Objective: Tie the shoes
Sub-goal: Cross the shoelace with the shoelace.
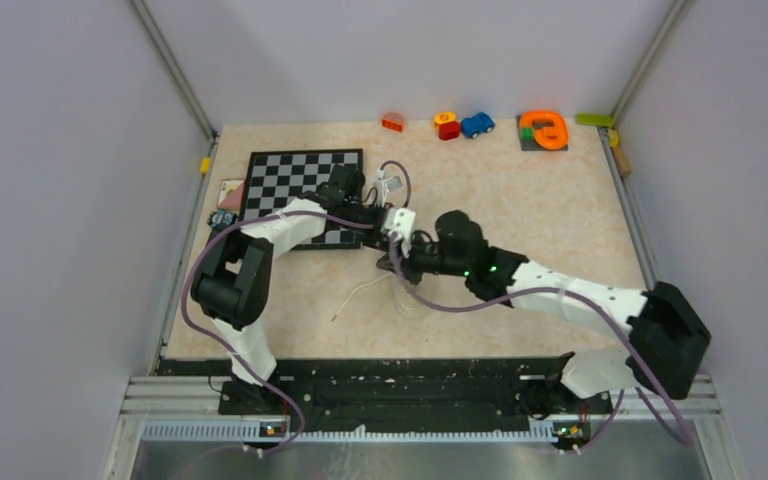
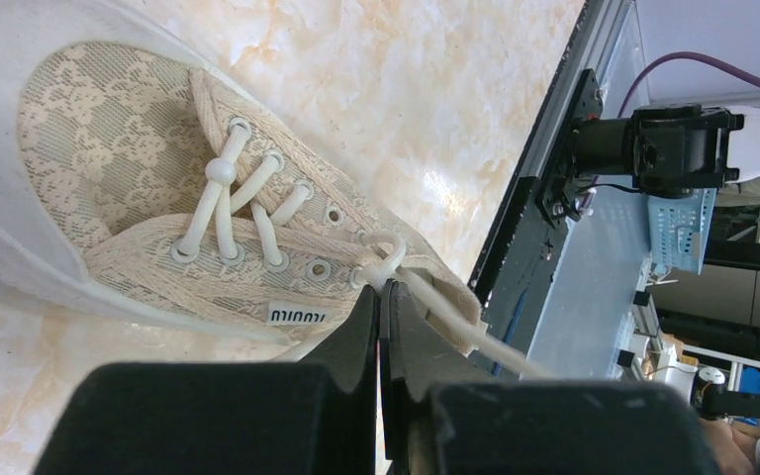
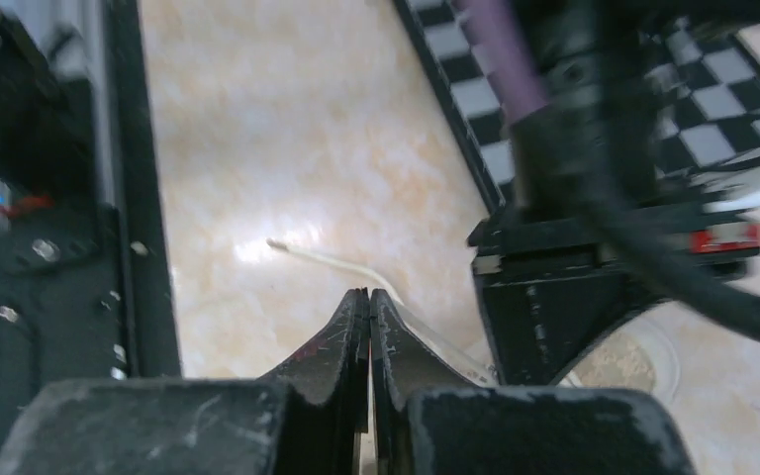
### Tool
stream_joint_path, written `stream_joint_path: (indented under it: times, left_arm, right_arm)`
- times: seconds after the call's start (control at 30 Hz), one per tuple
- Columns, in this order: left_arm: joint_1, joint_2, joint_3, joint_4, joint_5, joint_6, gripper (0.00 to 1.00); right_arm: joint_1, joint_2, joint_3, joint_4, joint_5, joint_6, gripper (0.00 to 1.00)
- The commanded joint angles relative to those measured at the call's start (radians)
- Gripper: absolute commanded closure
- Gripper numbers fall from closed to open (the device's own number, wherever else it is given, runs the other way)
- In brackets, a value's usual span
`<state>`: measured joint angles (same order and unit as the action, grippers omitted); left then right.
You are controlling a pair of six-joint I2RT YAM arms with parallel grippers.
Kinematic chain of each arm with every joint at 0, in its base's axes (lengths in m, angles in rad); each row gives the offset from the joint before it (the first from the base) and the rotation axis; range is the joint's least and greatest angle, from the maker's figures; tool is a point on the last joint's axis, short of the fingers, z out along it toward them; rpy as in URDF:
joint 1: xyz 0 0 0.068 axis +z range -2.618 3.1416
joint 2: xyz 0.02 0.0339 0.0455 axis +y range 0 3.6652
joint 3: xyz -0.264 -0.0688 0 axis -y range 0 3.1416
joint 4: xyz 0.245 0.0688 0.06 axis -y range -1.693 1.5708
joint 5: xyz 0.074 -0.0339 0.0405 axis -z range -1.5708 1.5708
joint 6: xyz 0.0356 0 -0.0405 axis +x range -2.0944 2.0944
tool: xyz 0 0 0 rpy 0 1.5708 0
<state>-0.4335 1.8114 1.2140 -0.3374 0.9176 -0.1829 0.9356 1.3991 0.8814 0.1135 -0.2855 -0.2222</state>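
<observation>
The shoes show as one cream sneaker (image 2: 109, 168) with a lace-pattern upper and white laces (image 2: 223, 203). In the top view both arms cover most of it, and only a pale part (image 1: 412, 300) shows. My left gripper (image 2: 381, 290) is shut, its tips pinching the lace loop (image 2: 384, 247) at the top eyelet. From there a lace strand (image 2: 475, 332) runs taut past the right finger. My right gripper (image 3: 369, 292) is shut well above the table. The loose lace end (image 3: 307, 255) passes just behind its tips, and I see no lace between them.
A chessboard (image 1: 300, 185) lies at the back left, partly under the left arm. Small toys (image 1: 477, 124) and an orange piece (image 1: 545, 130) line the far edge. The black front rail (image 1: 390, 370) runs along the near edge. The left gripper's black body (image 3: 554, 297) is close to the right of my right fingers.
</observation>
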Motion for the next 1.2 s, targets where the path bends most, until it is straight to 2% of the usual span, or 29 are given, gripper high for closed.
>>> stream_joint_path:
  times: [0.0,0.3,0.33,0.37,0.4,0.43,0.53,0.63,0.77,0.87,0.97,1.17]
  left_arm:
    - [0.002,0.005,0.029,0.013,-0.005,0.014,1.0]
    - [0.001,0.003,0.029,0.008,-0.017,0.013,1.0]
    - [0.001,0.002,0.029,0.009,-0.015,0.011,1.0]
    - [0.001,0.001,0.027,0.011,-0.012,0.009,1.0]
    - [0.001,0.0,0.025,0.013,-0.009,0.007,1.0]
    - [0.001,-0.001,0.025,0.017,-0.007,0.004,1.0]
    - [0.001,-0.007,0.022,0.022,0.005,-0.002,1.0]
    - [0.001,-0.013,0.019,0.029,0.018,-0.006,1.0]
    - [0.001,-0.025,0.012,0.038,0.016,-0.01,0.85]
    - [0.001,-0.038,0.001,0.048,0.01,-0.011,0.72]
    - [0.002,-0.052,-0.01,0.066,0.009,-0.018,0.62]
    - [0.002,-0.051,-0.012,0.068,0.001,-0.015,0.58]
  right_arm:
    - [-0.115,-0.147,-0.04,0.175,-0.277,0.333,1.0]
    - [-0.308,-0.145,-0.043,0.367,-0.554,0.827,1.0]
    - [-0.315,-0.142,-0.028,0.309,-0.56,0.821,0.94]
    - [-0.317,-0.143,-0.008,0.206,-0.53,0.756,0.77]
    - [-0.315,-0.152,0.012,0.1,-0.477,0.664,0.66]
    - [-0.313,-0.162,0.01,0.035,-0.42,0.595,0.6]
    - [-0.312,-0.19,-0.025,-0.049,-0.321,0.457,0.58]
    - [-0.311,-0.209,-0.074,-0.052,-0.185,0.409,0.56]
    - [-0.311,-0.174,-0.079,-0.052,-0.072,0.385,0.56]
    - [-0.311,-0.152,-0.084,-0.023,-0.055,0.388,0.56]
    - [-0.311,-0.145,-0.097,0.007,-0.042,0.398,0.56]
    - [-0.312,-0.148,-0.107,0.013,-0.043,0.39,0.56]
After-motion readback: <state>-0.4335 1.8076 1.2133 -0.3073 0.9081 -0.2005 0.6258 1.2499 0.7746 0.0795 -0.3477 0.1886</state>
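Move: The left hand keeps the lace crossing pinched in its fingertips, with the middle of the shoe some 9 cm below and about 1 cm nearer the bases. From the raised right hand, that crossing lies about 5 cm ahead, 6 cm to the right and 6 cm down. The shoe's middle is some 4 cm ahead, 6 cm right and 15 cm below, and the loose lace end about 9 cm back, 13 cm left and 17 cm down. The second lace, still held in the right fingers, is pulled quickly up by about 10 cm and slightly right, away from the crossing that the left hand keeps pinched. The right fingers then open and let it go, and the hand sinks back about 10 cm while easing right and forward to beside the left fingertips, tipping down and turning clockwise some 20 degrees. The left hand stays put and lastly opens partway, releasing the laces. ##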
